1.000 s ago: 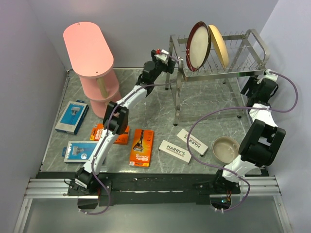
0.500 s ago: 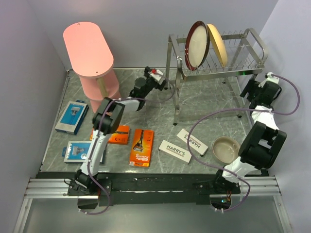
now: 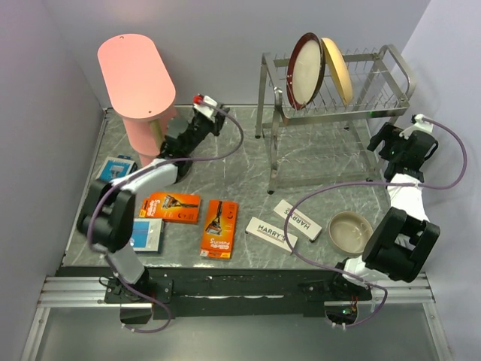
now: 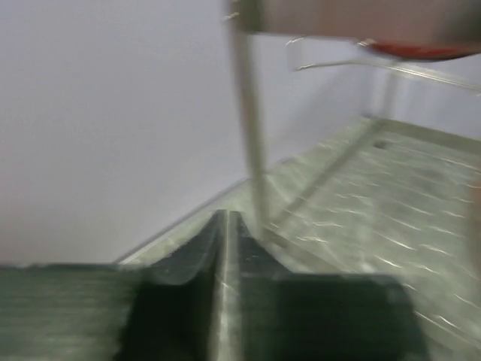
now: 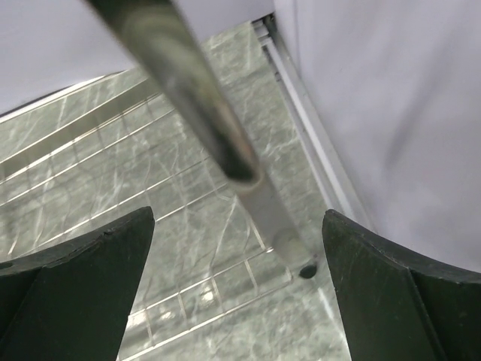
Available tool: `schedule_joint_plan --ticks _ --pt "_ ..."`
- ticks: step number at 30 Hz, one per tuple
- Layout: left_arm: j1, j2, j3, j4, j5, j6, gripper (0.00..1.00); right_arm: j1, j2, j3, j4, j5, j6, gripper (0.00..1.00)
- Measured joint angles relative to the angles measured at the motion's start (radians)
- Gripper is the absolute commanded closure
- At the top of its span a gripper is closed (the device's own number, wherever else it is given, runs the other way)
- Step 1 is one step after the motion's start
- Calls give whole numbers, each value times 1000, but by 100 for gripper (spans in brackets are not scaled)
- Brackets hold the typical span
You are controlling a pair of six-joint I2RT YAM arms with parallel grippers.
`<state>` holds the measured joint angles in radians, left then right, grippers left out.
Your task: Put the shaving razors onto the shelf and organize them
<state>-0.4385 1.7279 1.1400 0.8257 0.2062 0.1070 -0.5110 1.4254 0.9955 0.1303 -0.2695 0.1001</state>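
Observation:
Two orange razor cards [image 3: 174, 207] [image 3: 218, 228] lie flat on the table near the front. To their right are two white HARRY'S boxes [image 3: 270, 232] [image 3: 299, 218]. Two blue-and-white cards [image 3: 113, 167] [image 3: 147, 235] lie at the left, partly hidden by my left arm. The pink shelf [image 3: 135, 75] stands at the back left. Just right of its lower tiers hangs my left gripper [image 3: 204, 105] [image 4: 225, 218]; the blurred wrist view shows its fingers together with nothing between them. My right gripper [image 3: 406, 139] [image 5: 237, 226] is open and empty at the far right, over the foot of a rack leg.
A steel wire dish rack [image 3: 338, 113] stands at the back right, holding a red-rimmed plate [image 3: 307, 71] and a yellow plate [image 3: 338, 71]. A beige bowl [image 3: 349, 231] sits front right. Walls close in the table at the back and on both sides.
My left arm has swung left from the dish rack to beside the pink shelf, and its jaws have closed. The right gripper has opened a little wider and shifted slightly.

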Motion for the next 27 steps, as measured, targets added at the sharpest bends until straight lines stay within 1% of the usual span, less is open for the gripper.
schedule_joint_plan --ticks 3,5,8,11,15,20,22,26,27 --pt "-2 -107 47 -225 169 -112 99 0 -13 -17 -2 -10 12 0" --pt "-5 -125 87 -319 306 -189 99 0 -21 -25 -6 -10 16 0" --pt "-46 -124 109 -430 463 -279 99 0 -33 -38 -10 -13 20 0" --pt "-122 -106 105 -492 550 -296 99 0 -61 -62 -27 -13 23 0" --pt "-208 -60 99 -487 615 -332 99 0 -96 -75 -51 -13 23 0" --pt "-222 62 146 -449 626 -366 99 0 -110 -78 -53 -20 23 1" --pt "-217 121 192 -449 611 -368 99 0 -117 -87 -59 -25 24 1" --pt "-191 272 359 -473 594 -364 99 0 -128 -88 -83 -35 26 0" --pt "-179 307 409 -494 624 -375 99 0 -132 -89 -89 -38 26 0"
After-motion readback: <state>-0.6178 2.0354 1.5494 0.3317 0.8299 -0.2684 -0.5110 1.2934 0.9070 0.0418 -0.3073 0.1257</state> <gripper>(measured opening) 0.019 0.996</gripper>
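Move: The front left post of the rack stands about 20 cm to the right of the left hand and some 9 cm back from it, its middle roughly 15 cm lower. On the shelf the red-rimmed plate is about 23 cm right, 2 cm ahead and 10 cm above the hand; the upper Harry's box lies 26 cm right and 22 cm back, 30 cm down. From the right hand the same post is around 40 cm left, 2 cm back and 6 cm lower. Back and to the right the left hand swings, about 18 cm back, then hooks forward again while still going right and sinking, coming up beside the rack's front left post. The half-closed fingers shut early, and the wrist turns nearly 50 degrees clockwise and tips down; whether the tips touch the post can't be seen. The right hand, still wide open, eases back and left a little. ##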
